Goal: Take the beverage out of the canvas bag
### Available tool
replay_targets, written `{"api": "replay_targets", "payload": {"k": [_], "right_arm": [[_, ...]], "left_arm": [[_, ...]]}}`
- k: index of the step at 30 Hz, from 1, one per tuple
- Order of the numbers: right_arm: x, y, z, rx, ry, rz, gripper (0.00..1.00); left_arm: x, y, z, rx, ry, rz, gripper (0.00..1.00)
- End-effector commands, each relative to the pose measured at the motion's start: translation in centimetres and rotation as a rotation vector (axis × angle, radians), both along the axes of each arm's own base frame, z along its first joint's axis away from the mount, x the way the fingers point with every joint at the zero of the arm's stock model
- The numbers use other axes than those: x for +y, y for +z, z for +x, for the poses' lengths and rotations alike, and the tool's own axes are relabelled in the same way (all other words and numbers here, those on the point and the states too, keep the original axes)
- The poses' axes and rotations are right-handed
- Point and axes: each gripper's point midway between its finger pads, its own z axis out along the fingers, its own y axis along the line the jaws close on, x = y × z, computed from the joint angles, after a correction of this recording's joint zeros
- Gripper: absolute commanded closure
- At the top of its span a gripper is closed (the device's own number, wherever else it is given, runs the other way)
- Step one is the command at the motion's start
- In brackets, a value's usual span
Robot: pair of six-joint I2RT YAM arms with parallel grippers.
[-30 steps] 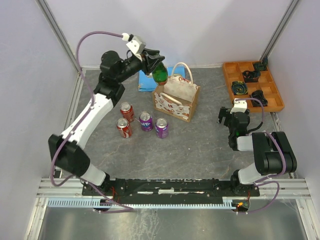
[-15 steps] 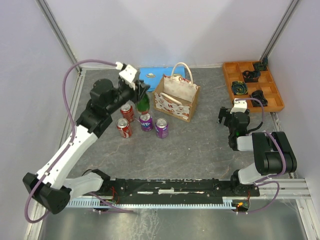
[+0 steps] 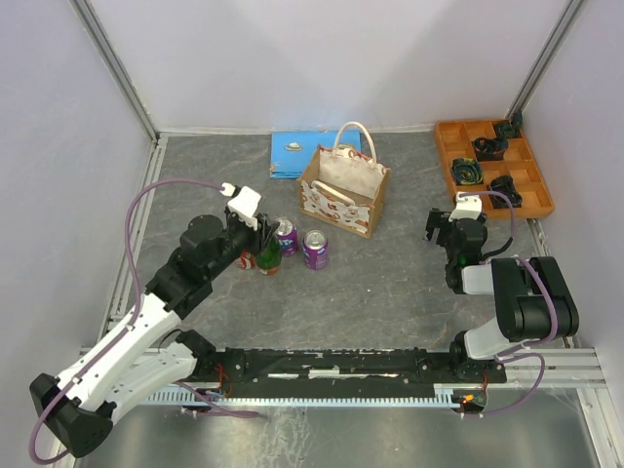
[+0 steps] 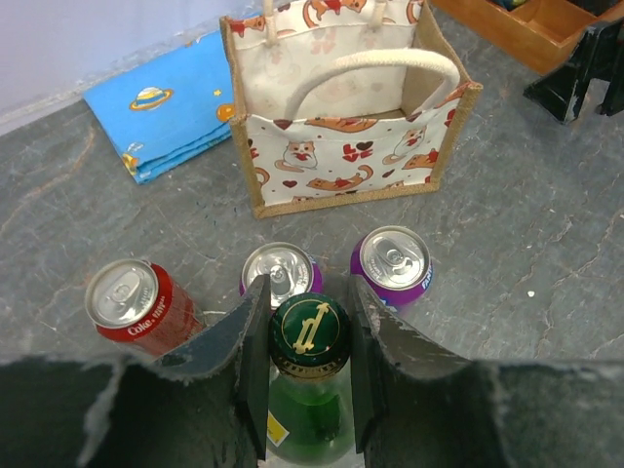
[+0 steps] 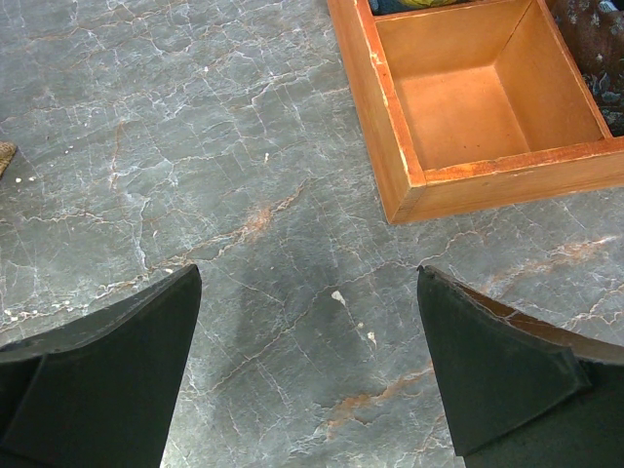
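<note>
The beverage, a green glass bottle (image 4: 310, 414) with a dark green, gold-marked cap, stands upright just in front of the cans. My left gripper (image 4: 307, 289) is shut on its neck, one finger on each side of the cap. In the top view the bottle (image 3: 269, 259) is low beside the cans, well clear of the canvas bag (image 3: 343, 195). The bag (image 4: 341, 161) is beige with a cat-and-heart print and cream handles, and stands upright beyond the cans. My right gripper (image 5: 308, 273) is open over bare table, at the right (image 3: 453, 226).
A red can (image 4: 132, 304) and two purple cans (image 4: 283, 273) (image 4: 392, 261) stand between the bottle and the bag. A blue cloth (image 3: 297, 154) lies behind the bag. An orange compartment tray (image 3: 447, 156) holding dark items sits at the back right, its wall (image 5: 468, 185) near my right gripper.
My left arm has carried the bottle from high above the bag toward the near side and down to the cans. The right arm has not moved.
</note>
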Motion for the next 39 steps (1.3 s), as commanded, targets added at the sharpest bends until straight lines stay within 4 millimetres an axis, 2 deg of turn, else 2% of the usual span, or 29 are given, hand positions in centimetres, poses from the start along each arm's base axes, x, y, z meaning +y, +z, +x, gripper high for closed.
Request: {"api": "replay_targets", "payload": {"k": [1,4,7,13,18,24,31,39], "right_arm": [[0.0,1.7,1.1,-0.057,0.006,-0.008,0.01],[0.0,1.6,1.1,-0.056,0.006,-0.008,0.01],[0.0,1.7,1.1,-0.058,0.006,-0.008,0.01],[0.0,1.7,1.1,-0.058,0.006,-0.008,0.01],[0.0,1.7,1.1,-0.058,0.006,-0.008,0.01],[0.0,1.7,1.1,-0.058,0.006,-0.008,0.01],[0.0,1.7,1.1,-0.057,0.006,-0.008,0.01],[0.0,1.7,1.1,-0.059,0.006,-0.008,0.01]], "left_arm": [[-0.5,5.3,0.3,-0.153,0.028,-0.218,0.97],[-0.7,3.0,0.4,-0.126,0.029,-0.199,0.97],[-1.1,1.6,0.2,-0.123,0.013,-0.208,0.97],[-1.9,1.0,-0.2,-0.147,-0.028,-0.251,0.97],[-2.1,1.4,0.2,-0.174,-0.030,-0.261,0.97],[-2.7,0.6,0.3,-0.152,-0.040,-0.261,0.97],[-2.0,-1.0,-0.1,-0.098,-0.007,-0.247,0.97],[-1.1,-4.1,-0.6,-0.017,0.042,-0.251,0.95]]}}
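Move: The left hand holds the green bottle by its neck; the bare table spot it is going to lies nearly straight below, about 2 cm back, 2 cm to the right and some 26 cm down. Of the cans, all with middles roughly 20 cm below this hand, the nearer purple one stands about 8 cm ahead and 3 cm right, the other purple one 5 cm ahead and 11 cm right, and the near red one 5 cm ahead and 9 cm left. From the idle right hand the spot is about 46 cm left, 15 cm back and 6 cm below. The left arm lowers the bottle quickly by about 8 cm, nearly straight down with a slight draw back, towards the bare table on the robot's side of the two purple cans, the fingers keeping their hold on the neck. It then eases up nearly 2 cm while shifting 1 to 2 cm to the right and rolling its left side down about 5 degrees, which carries the bottle's foot rightward, pauses there, and sinks the same 2 cm again, edging slightly back and left. ##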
